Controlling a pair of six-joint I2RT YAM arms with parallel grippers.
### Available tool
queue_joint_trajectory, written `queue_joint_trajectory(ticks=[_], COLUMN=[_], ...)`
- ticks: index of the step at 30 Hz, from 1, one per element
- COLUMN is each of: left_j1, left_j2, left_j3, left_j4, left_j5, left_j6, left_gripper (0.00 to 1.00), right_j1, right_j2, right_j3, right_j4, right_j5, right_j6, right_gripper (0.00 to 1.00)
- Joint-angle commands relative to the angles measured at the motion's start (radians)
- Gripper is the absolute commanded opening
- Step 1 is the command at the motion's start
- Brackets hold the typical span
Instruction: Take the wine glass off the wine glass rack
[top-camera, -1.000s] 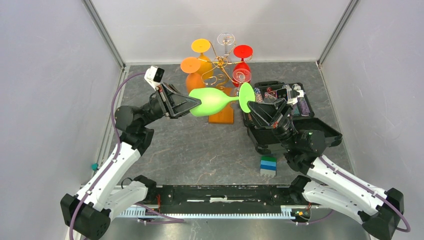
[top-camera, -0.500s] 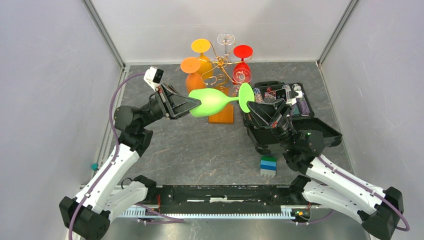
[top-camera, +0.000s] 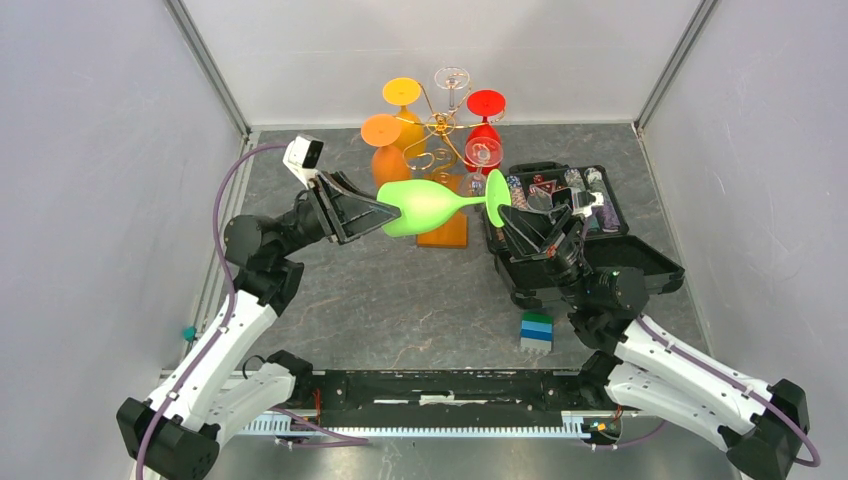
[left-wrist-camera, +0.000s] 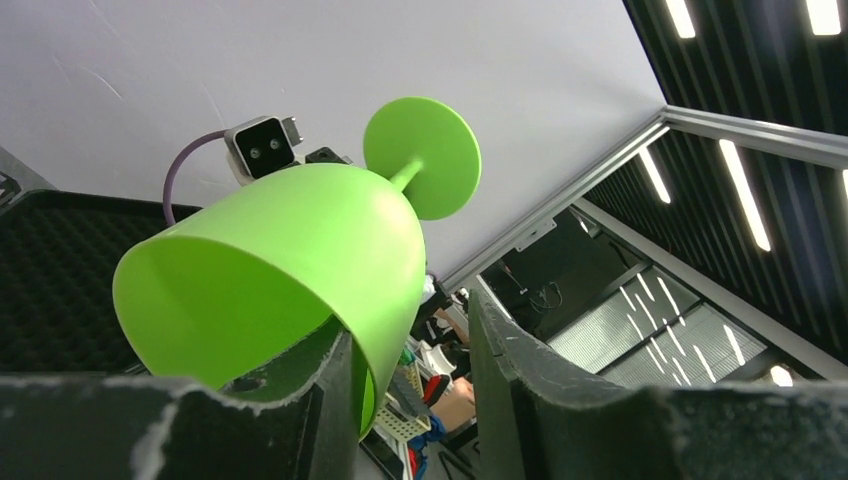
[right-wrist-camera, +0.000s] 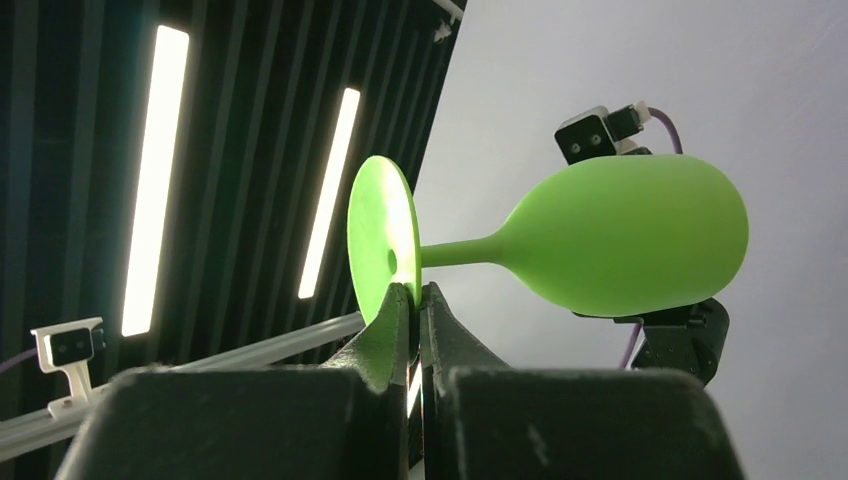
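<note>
A green wine glass (top-camera: 425, 205) lies sideways in the air in front of the gold wire wine glass rack (top-camera: 440, 125), above the rack's orange-brown wooden base (top-camera: 443, 232). My right gripper (top-camera: 507, 215) is shut on the rim of the glass's round foot (right-wrist-camera: 378, 240). My left gripper (top-camera: 383, 210) is open at the bowl's mouth. One finger (left-wrist-camera: 320, 380) is inside the bowl (left-wrist-camera: 290, 250) against its wall. The other finger (left-wrist-camera: 520, 370) stands outside with a visible gap.
Orange (top-camera: 381, 130), yellow (top-camera: 402, 92), clear (top-camera: 452, 78) and red (top-camera: 486, 103) glasses hang upside down on the rack. An open black case (top-camera: 610, 262) with small items lies at the right. A blue-green block (top-camera: 537, 330) sits near the right arm.
My left gripper has opened a little at the bowl's mouth. The glass's foot and my right gripper have shifted slightly right.
</note>
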Motion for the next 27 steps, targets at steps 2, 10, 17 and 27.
queue_joint_trajectory(ticks=[2, 10, 17, 27], left_j1=[-0.004, -0.005, -0.004, -0.004], left_j2=[-0.037, -0.037, -0.101, -0.122], left_j3=[0.045, 0.04, 0.123, 0.426], left_j4=[0.147, 0.157, -0.279, -1.084], left_j5=[0.045, 0.051, -0.11, -0.776], left_j6=[0.043, 0.063, 0.358, 0.916], left_gripper=[0.3, 0.02, 0.02, 0.02], right_j1=[-0.009, -0.009, -0.009, -0.009], right_j2=[-0.006, 0.009, -0.019, -0.167], right_j3=[-0.034, -0.051, 0.055, 0.047], right_j4=[-0.113, -0.118, -0.348, -0.547], right_j5=[0.155, 0.166, 0.187, 0.367], right_j6=[-0.007, 0.022, -0.197, -0.533], right_gripper=[0.0, 0.04, 0.74, 0.92])
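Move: The green wine glass lies sideways between my hands. Its middle is about 6 cm right of my left hand, 1 cm forward and 2 cm up, with the rim between my open left fingers. From my right hand, which pinches the foot, that middle is 7 cm left, 1 forward and 2 up. From my left hand, the orange glass hangs some 18 cm ahead, 4 left and 24 lower; the rack stands 20 ahead, 6 right and 28 lower. I close my left fingers on the green glass's rim, one finger inside the bowl, drifting back barely a centimetre. Once that pinch is made, I open my right fingers wide off the foot and sink away about 7 cm down and 5 forward. My left hand then carries the glass off left, up and forward, some 7 cm in all, swinging about 35 degrees counter-clockwise. ##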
